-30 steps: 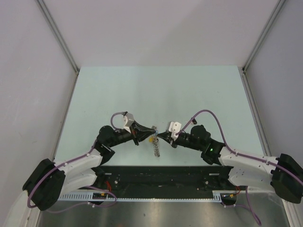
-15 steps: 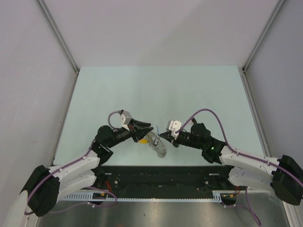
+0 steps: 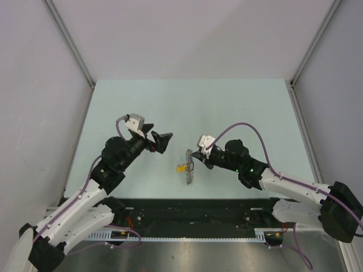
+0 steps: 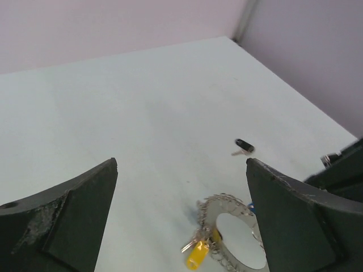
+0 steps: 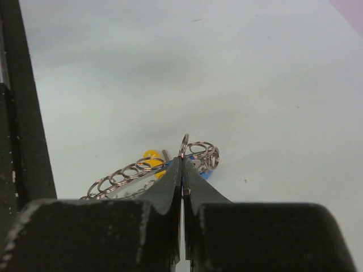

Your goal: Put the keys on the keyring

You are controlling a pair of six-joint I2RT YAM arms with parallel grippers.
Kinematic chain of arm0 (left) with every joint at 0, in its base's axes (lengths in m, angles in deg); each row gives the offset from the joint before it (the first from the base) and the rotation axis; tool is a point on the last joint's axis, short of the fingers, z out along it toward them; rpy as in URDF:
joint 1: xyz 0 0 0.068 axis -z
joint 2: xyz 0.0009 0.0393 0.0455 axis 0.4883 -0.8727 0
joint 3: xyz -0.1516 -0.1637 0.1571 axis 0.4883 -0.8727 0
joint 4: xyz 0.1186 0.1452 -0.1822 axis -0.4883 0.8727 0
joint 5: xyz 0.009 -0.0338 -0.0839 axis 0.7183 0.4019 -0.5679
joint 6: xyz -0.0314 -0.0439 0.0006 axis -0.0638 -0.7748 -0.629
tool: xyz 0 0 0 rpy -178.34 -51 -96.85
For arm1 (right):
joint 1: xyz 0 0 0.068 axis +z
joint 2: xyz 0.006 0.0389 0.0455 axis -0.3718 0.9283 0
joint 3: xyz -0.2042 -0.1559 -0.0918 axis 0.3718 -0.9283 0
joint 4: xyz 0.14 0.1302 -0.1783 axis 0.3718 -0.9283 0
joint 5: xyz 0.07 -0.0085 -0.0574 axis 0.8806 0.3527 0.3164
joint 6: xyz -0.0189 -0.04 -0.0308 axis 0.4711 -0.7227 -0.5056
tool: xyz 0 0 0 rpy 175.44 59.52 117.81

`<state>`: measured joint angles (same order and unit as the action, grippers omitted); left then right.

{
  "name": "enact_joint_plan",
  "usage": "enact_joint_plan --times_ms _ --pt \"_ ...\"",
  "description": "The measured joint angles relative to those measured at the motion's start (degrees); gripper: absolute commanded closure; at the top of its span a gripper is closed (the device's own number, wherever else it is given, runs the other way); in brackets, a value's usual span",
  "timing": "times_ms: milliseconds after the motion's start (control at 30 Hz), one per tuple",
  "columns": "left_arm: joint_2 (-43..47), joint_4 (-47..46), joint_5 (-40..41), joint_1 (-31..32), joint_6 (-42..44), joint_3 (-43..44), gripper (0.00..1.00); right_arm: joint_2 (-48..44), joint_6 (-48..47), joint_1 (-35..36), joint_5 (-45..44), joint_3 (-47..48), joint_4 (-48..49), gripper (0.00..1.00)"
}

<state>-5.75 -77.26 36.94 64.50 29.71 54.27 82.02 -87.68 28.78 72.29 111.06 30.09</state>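
Observation:
The keyring (image 3: 190, 167) is a flat grey ring edged with small wire loops, standing on edge near the table's front middle. My right gripper (image 3: 195, 159) is shut on one loop at its rim (image 5: 182, 148). A yellow key (image 3: 180, 168) hangs from the ring on its left side, and it also shows in the wrist views (image 4: 197, 255) (image 5: 152, 157). A blue key (image 5: 204, 173) peeks out behind the right fingertips. A black key (image 4: 244, 146) lies loose on the table beyond the ring (image 4: 224, 205). My left gripper (image 3: 161, 141) (image 4: 181, 164) is open and empty, to the left of the ring.
The pale table (image 3: 187, 107) is bounded by grey walls at the back and both sides. A black rail (image 3: 193, 209) with the arm bases runs along the near edge.
My left gripper has opened, let go of the ring and drawn back to the left. The ring now stands on edge in the right gripper alone, which has shifted slightly toward the back.

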Motion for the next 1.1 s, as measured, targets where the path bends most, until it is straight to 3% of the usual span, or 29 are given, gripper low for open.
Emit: enact_joint_plan --times_ms 167,333,767,1100 --pt "-0.20 14.56 6.16 -6.01 0.55 10.32 0.00 3.19 0.52 -2.14 -0.26 2.95 -1.14 1.00" --pt "0.39 20.74 10.01 -10.34 2.25 12.87 0.00 8.35 1.33 -3.17 -1.09 8.87 -2.51 1.00" --pt "5.86 25.70 17.55 -10.71 6.23 7.58 0.00 27.10 2.19 -4.13 -2.10 25.81 -0.57 1.00" --pt "7.93 25.70 21.00 -10.71 8.24 7.39 0.00 29.81 3.78 -4.15 -1.36 27.02 -1.62 1.00"
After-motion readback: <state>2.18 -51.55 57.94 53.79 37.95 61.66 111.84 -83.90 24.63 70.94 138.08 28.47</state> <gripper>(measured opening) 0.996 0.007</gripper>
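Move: The right fingers, shut, hold the keyring near its upper rim; its middle lies about 4 cm back of that hand, 1 cm left and 6 cm below. The yellow key is some 3 cm back of the hand, 5 cm left and 8 cm lower. The black key lies on the table about 10 cm ahead, 16 cm right and 17 cm below. From the left hand, the keyring is roughly 4 cm back, 11 cm right and 13 cm below. Still pinching the keyring, the right fingers carry it over the table, forward about 11 cm and left some 7, rising a couple of centimetres and sinking back at the end. The left hand, fingers staying wide open, swings some 14 cm left, away from the keyring, first rising a little and then dipping, while its wrist turns about 30 degrees counter-clockwise to point nearly straight forward. ##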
